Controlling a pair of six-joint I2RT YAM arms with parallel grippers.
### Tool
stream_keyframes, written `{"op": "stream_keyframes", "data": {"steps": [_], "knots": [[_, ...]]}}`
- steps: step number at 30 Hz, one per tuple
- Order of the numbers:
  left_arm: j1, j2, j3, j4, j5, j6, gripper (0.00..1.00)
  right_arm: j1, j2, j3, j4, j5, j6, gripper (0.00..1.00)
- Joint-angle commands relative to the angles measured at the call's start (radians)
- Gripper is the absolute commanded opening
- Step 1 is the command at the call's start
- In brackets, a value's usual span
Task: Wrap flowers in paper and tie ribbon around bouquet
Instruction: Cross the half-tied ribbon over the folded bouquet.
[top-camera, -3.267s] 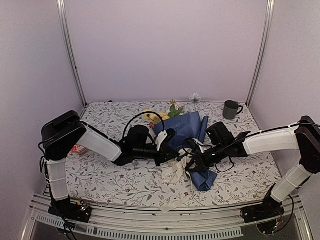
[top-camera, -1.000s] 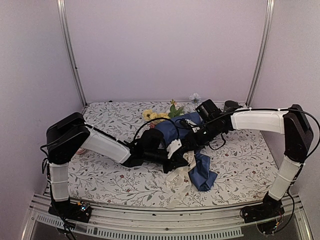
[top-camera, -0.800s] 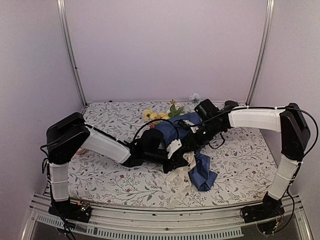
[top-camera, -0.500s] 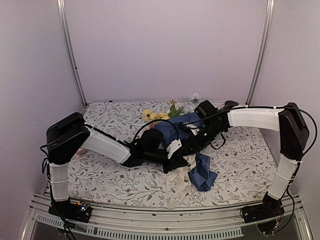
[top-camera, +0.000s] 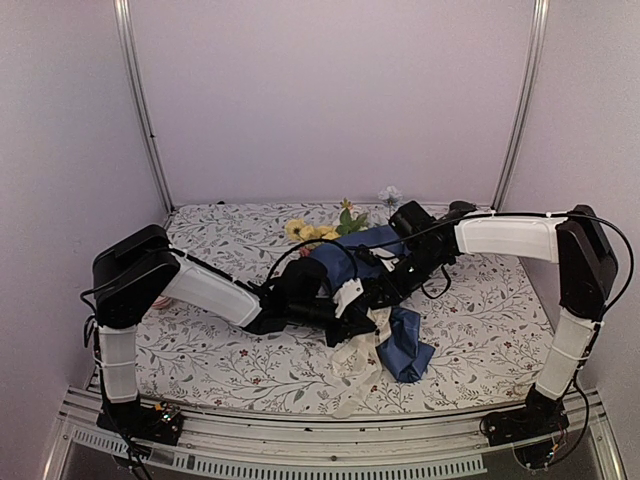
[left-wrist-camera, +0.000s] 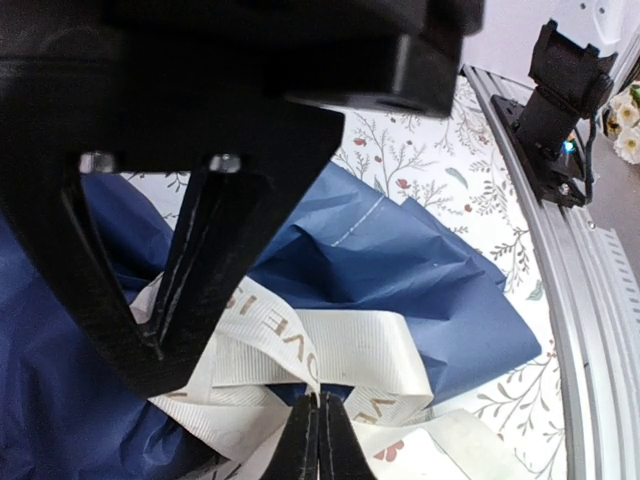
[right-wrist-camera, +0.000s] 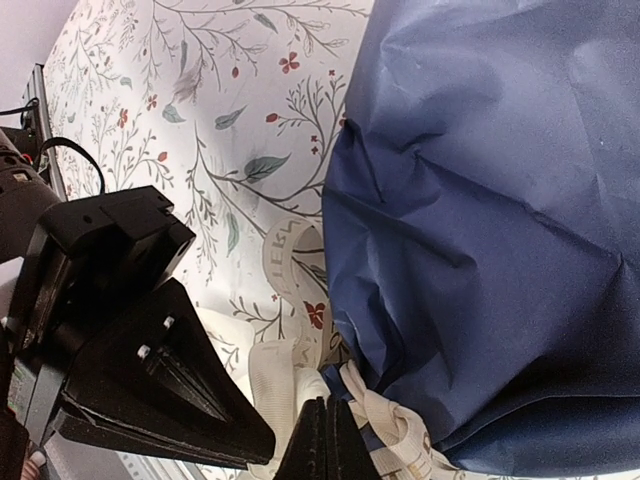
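Observation:
The bouquet lies across the middle of the table. Its dark blue paper (top-camera: 345, 262) is wrapped round the flowers (top-camera: 310, 232), whose yellow blooms stick out at the far left end. The cream lettered ribbon (top-camera: 357, 352) is bunched against the paper's lower part. My left gripper (top-camera: 352, 322) comes in from the left. Seen from its wrist, the left gripper (left-wrist-camera: 318, 402) is shut on a fold of the ribbon (left-wrist-camera: 340, 350). My right gripper (top-camera: 385, 298) reaches in from the right; from its wrist, the right gripper (right-wrist-camera: 325, 402) is shut, with the ribbon (right-wrist-camera: 285, 375) at its tips. The two grippers nearly touch.
The paper's crumpled tail (top-camera: 407, 345) lies toward the front right. Loose ribbon trails to the table's front edge (top-camera: 330, 405). A white bloom (top-camera: 390, 195) and a yellow one (top-camera: 346, 206) stand at the back. The floral cloth (top-camera: 200, 350) covers the table.
My right gripper has stayed shut at the ribbon and has edged slightly toward the back. The left arm has moved a little.

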Motion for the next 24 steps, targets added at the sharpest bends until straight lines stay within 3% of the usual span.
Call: {"op": "stream_keyframes", "data": {"steps": [1, 3, 6, 8, 17, 24], "knots": [[-0.003, 0.012, 0.016, -0.007, -0.004, 0.002, 0.01, 0.002, -0.009, 0.004, 0.026, -0.024, 0.002, 0.0], [-0.003, 0.005, 0.011, -0.003, -0.004, 0.003, 0.1, 0.003, -0.015, 0.006, 0.037, -0.024, 0.009, 0.0], [-0.004, -0.04, -0.036, 0.043, -0.008, 0.013, 0.32, 0.001, -0.021, 0.008, 0.055, -0.013, 0.025, 0.0], [-0.003, -0.096, -0.072, 0.076, -0.016, 0.029, 0.38, -0.001, -0.023, 0.009, 0.064, -0.013, 0.032, 0.0], [-0.003, -0.235, -0.117, -0.205, -0.149, 0.014, 0.46, -0.02, -0.028, 0.007, 0.098, -0.016, 0.052, 0.0], [-0.041, -0.251, -0.168, -0.405, -0.217, -0.06, 0.56, -0.032, -0.029, 0.001, 0.121, -0.024, 0.093, 0.0]]}}
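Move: The left hand's closed fingers still pinch the ribbon, and the right hand's shut fingers hold it too. The ribbon band at the bouquet's waist lies about 1 cm ahead of the left hand, 3 cm right and 3 cm below; from the right hand it is some 3 cm back, 2 cm right and 4 cm below. The paper tail is roughly 5 cm back of the left hand, 7 cm right and 4 cm below. Left fingers open off the ribbon and arc 5 cm left; right keeps its grip, easing 2 cm forward. ##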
